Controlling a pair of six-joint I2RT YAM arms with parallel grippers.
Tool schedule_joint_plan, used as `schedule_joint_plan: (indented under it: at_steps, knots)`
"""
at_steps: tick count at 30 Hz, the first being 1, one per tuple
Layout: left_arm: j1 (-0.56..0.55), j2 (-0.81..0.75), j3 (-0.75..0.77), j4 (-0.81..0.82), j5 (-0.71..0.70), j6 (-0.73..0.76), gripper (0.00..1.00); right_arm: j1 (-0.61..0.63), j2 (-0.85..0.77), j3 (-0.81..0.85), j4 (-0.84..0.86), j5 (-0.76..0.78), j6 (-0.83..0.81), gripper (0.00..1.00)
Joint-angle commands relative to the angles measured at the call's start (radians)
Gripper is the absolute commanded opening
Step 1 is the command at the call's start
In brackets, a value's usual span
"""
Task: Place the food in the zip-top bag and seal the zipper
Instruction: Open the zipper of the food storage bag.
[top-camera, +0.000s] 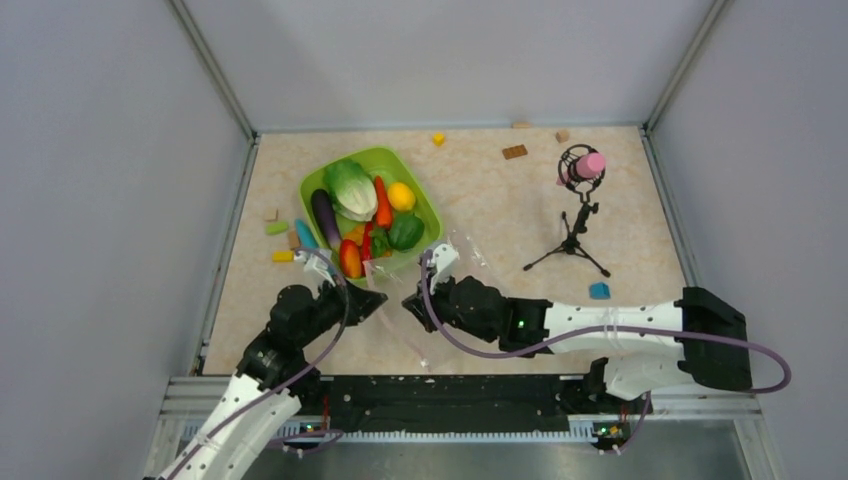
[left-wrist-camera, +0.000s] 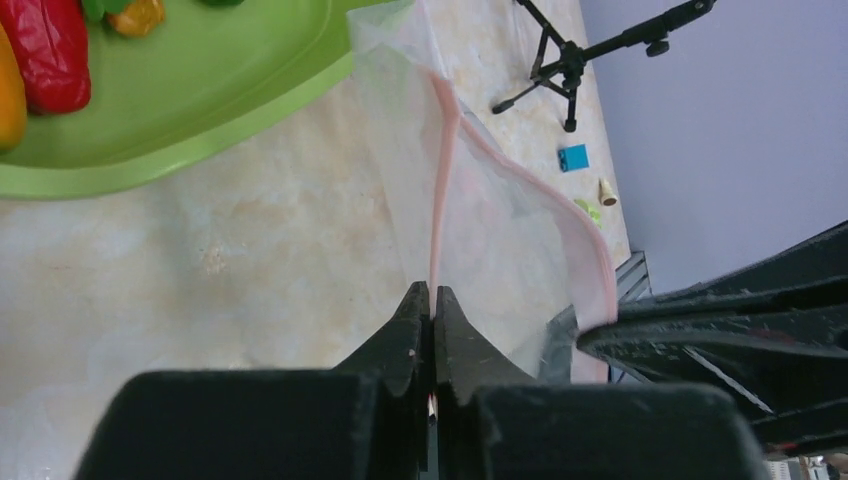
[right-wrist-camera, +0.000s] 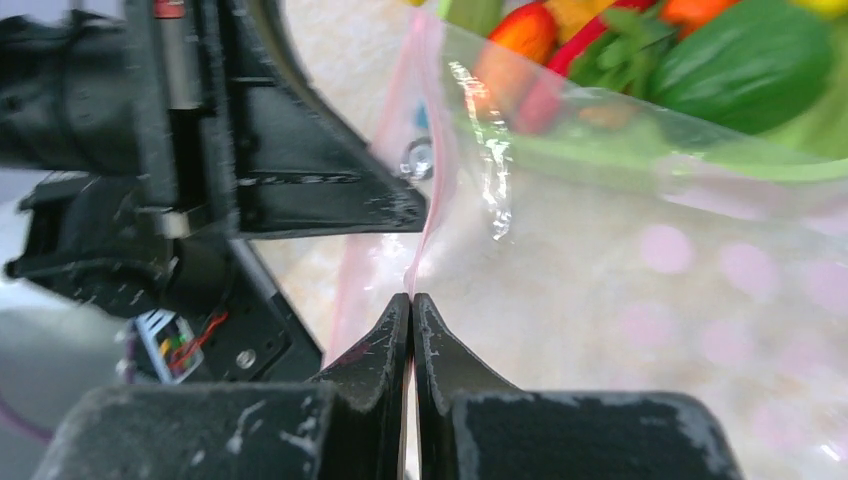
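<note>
The clear zip-top bag (top-camera: 440, 300) lies just in front of the lime-green tray, its pinkish zipper (left-wrist-camera: 440, 190) gaping into two lips. My left gripper (left-wrist-camera: 432, 292) is shut on one lip of the zipper; in the top view the left gripper (top-camera: 378, 298) sits at the bag's left. My right gripper (right-wrist-camera: 411, 298) is shut on the other lip (right-wrist-camera: 425, 230), and from above the right gripper (top-camera: 412, 300) faces the left one closely. The food stays in the tray: cabbage (top-camera: 350, 188), eggplant (top-camera: 326, 217), carrot (top-camera: 383, 202), lemon (top-camera: 401, 196), green pepper (top-camera: 405, 231), red chilli (top-camera: 366, 242).
The lime-green tray (top-camera: 420, 185) stands behind the bag. A small tripod (top-camera: 575, 225) with a pink-tipped head is at the right. Small coloured blocks lie scattered: a blue one (top-camera: 599, 291), a brown one (top-camera: 514, 152), a yellow one (top-camera: 438, 139), some left of the tray (top-camera: 278, 228).
</note>
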Motion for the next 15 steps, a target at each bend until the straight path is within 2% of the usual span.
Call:
schedule_joint_plan:
  at_steps: [1, 4, 7, 11, 13, 15]
  knots:
    - [-0.001, 0.100, 0.147, -0.004, -0.037, 0.019, 0.00, -0.009, -0.030, 0.121, -0.164, 0.229, -0.066, 0.00]
    - [-0.017, 0.233, 0.219, 0.045, -0.027, -0.004, 0.00, -0.009, -0.047, 0.159, -0.290, 0.362, -0.065, 0.00]
    - [-0.118, 0.398, 0.311, 0.158, -0.056, -0.012, 0.00, -0.009, -0.083, 0.167, -0.402, 0.498, -0.028, 0.01]
    - [-0.376, 0.644, 0.572, 0.095, -0.321, 0.085, 0.00, -0.009, -0.154, 0.150, -0.473, 0.565, -0.005, 0.28]
    - [-0.443, 0.753, 0.678, 0.057, -0.357, 0.115, 0.00, -0.009, -0.189, 0.142, -0.498, 0.581, 0.017, 0.42]
    - [-0.461, 0.837, 0.745, 0.048, -0.339, 0.116, 0.00, -0.009, -0.229, 0.133, -0.522, 0.597, 0.042, 0.49]
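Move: The food storage bag's parted mouth is already held upright between the hands, one zipper lip at each hand's fingertips, so no way off from either. From the left hand the basket's middle lies about 28 cm ahead, 5 cm left and 11 cm lower; the green pepper about 23 cm ahead, 3 cm right, 9 cm lower. The tripod's foot stands roughly 25 cm ahead and 36 cm right of the right hand, some 14 cm lower. The bag's mouth is carried to the right, towards the tripod side, by both hands. The left keeps its lip pinched, rising first and then sweeping right, about 12 cm across and 9 cm up. The right goes right and some 5 cm forward, rising a little and turning clockwise about 25 degrees; late on, its fingers part to nearly half open around its lip. ##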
